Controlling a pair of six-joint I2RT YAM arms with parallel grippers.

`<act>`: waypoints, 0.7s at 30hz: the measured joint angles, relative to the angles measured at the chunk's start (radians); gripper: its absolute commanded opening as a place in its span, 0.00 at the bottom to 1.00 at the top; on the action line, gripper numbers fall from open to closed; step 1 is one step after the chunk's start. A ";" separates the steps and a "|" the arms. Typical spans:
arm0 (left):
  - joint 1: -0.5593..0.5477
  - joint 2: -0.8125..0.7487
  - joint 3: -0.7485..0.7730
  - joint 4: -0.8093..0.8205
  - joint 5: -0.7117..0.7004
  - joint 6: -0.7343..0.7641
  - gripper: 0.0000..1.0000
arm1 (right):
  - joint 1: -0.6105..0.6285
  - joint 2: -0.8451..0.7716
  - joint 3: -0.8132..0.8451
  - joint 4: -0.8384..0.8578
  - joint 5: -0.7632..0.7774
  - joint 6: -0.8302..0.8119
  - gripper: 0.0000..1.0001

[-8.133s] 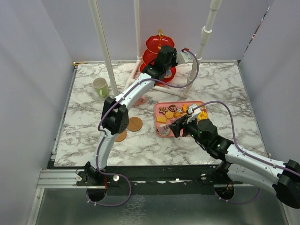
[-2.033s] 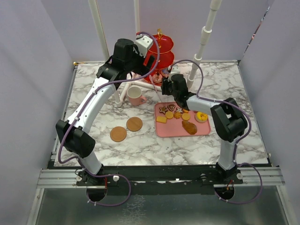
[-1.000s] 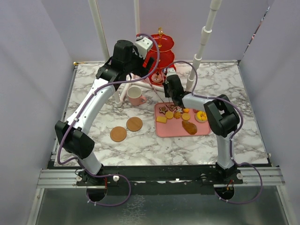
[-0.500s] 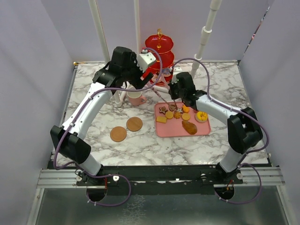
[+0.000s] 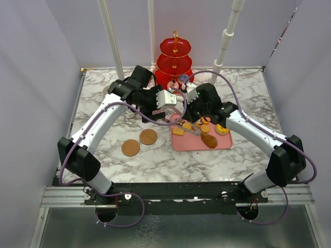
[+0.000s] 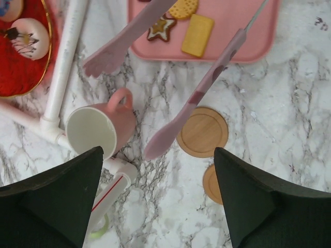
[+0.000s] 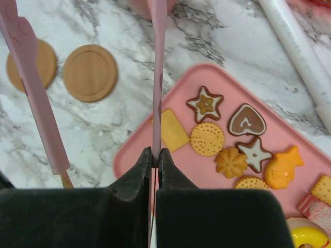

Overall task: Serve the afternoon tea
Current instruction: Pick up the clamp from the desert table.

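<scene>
The red three-tier stand (image 5: 175, 61) stands at the back; a pastry (image 6: 28, 33) lies on its bottom tier (image 6: 20, 67). My right gripper (image 7: 155, 152) is shut on one arm of the pink tongs (image 7: 156, 77) above the pink tray (image 7: 181, 170) of cookies (image 7: 206, 105). The tongs' other arm (image 7: 33, 93) hangs free to the left. My left gripper (image 6: 158, 206) is open and empty, high above the marble beside the pink mug (image 6: 98, 129). Two brown coasters (image 6: 202, 132) (image 6: 217, 183) lie near it. A sliver of pale green (image 6: 99, 231) shows at the edge.
White pipe legs (image 6: 64, 67) run beside the mug and stand, with posts (image 5: 111, 39) rising at the back. The two arms cross close together over the tray's left end (image 5: 178, 135). A doughnut (image 5: 223, 128) lies on the tray's right.
The left arm has pulled back from the stand toward the near side. The left gripper has come down over the pink mug, and the right gripper has carried the tongs over the tray.
</scene>
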 measured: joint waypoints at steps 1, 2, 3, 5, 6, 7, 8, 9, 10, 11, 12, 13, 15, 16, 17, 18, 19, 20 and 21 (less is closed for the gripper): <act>-0.010 0.000 0.000 -0.018 0.005 0.019 0.85 | 0.007 -0.008 0.012 -0.020 -0.012 -0.010 0.01; -0.019 0.000 0.000 -0.032 0.007 0.033 0.83 | 0.014 -0.012 0.027 -0.040 -0.026 -0.018 0.01; -0.032 0.000 0.000 -0.047 0.008 0.046 0.81 | 0.020 -0.016 0.044 -0.057 -0.038 -0.027 0.01; -0.054 0.000 0.000 -0.071 0.008 0.069 0.75 | 0.029 -0.019 0.077 -0.089 -0.055 -0.045 0.01; -0.063 0.000 0.000 -0.077 0.008 0.078 0.70 | 0.032 -0.021 0.093 -0.105 -0.061 -0.053 0.01; -0.071 0.000 0.000 -0.084 0.008 0.084 0.64 | 0.035 -0.024 0.101 -0.114 -0.066 -0.058 0.01; -0.080 0.000 0.000 -0.095 0.008 0.087 0.57 | 0.036 -0.028 0.112 -0.124 -0.073 -0.062 0.01; -0.084 0.000 0.000 -0.102 0.009 0.092 0.47 | 0.037 -0.032 0.119 -0.132 -0.082 -0.067 0.01; -0.088 0.000 0.002 -0.111 0.010 0.093 0.32 | 0.038 -0.038 0.125 -0.139 -0.092 -0.069 0.01; -0.090 0.000 0.002 -0.118 0.010 0.096 0.17 | 0.038 -0.043 0.126 -0.141 -0.100 -0.069 0.01; -0.095 0.000 0.003 -0.129 0.012 0.093 0.06 | 0.038 -0.051 0.126 -0.144 -0.110 -0.069 0.01; -0.095 0.000 0.005 -0.138 0.015 0.101 0.00 | 0.038 -0.058 0.126 -0.145 -0.117 -0.069 0.01; -0.101 0.000 0.008 -0.188 0.035 0.108 0.00 | 0.038 -0.069 0.129 -0.122 -0.120 -0.077 0.06; -0.106 0.000 0.008 -0.206 0.044 0.108 0.00 | 0.034 -0.074 0.134 -0.116 -0.121 -0.080 0.15; -0.115 0.000 0.014 -0.219 0.053 0.102 0.00 | 0.032 -0.079 0.137 -0.117 -0.122 -0.082 0.29; -0.117 0.000 0.019 -0.220 0.059 0.096 0.00 | 0.032 -0.082 0.138 -0.119 -0.128 -0.080 0.35; -0.115 0.000 0.024 -0.220 0.066 0.088 0.00 | 0.034 -0.083 0.141 -0.119 -0.138 -0.073 0.40; -0.114 0.000 0.025 -0.216 0.074 0.081 0.00 | 0.035 -0.084 0.146 -0.119 -0.147 -0.070 0.47; -0.113 -0.002 0.024 -0.209 0.085 0.068 0.00 | 0.036 -0.085 0.150 -0.117 -0.154 -0.068 0.53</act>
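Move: My right fingers still pinch the clamp's farther leg. The nearer leg, which my left hand goes for, has its pink grip part about 3 cm back, 5 cm to the right and 7 cm below my left hand. From my right hand that grip part is about 4 cm back, 9 cm left, level. From my left hand, the mug stands 8 cm ahead and 2 cm left, a coaster 4 cm back and 3 cm left, the square biscuit 2 cm back and 10 cm right, all 16–20 cm below. I bring the clamp up to my other hand: my right hand rises about 8 cm, easing back and left, then opens partway off the farther leg. Meanwhile I draw my open left hand back about 7 cm and slightly right, turning it some 10 degrees clockwise, and shut its fingers to pinch the nearer leg's pink part. ##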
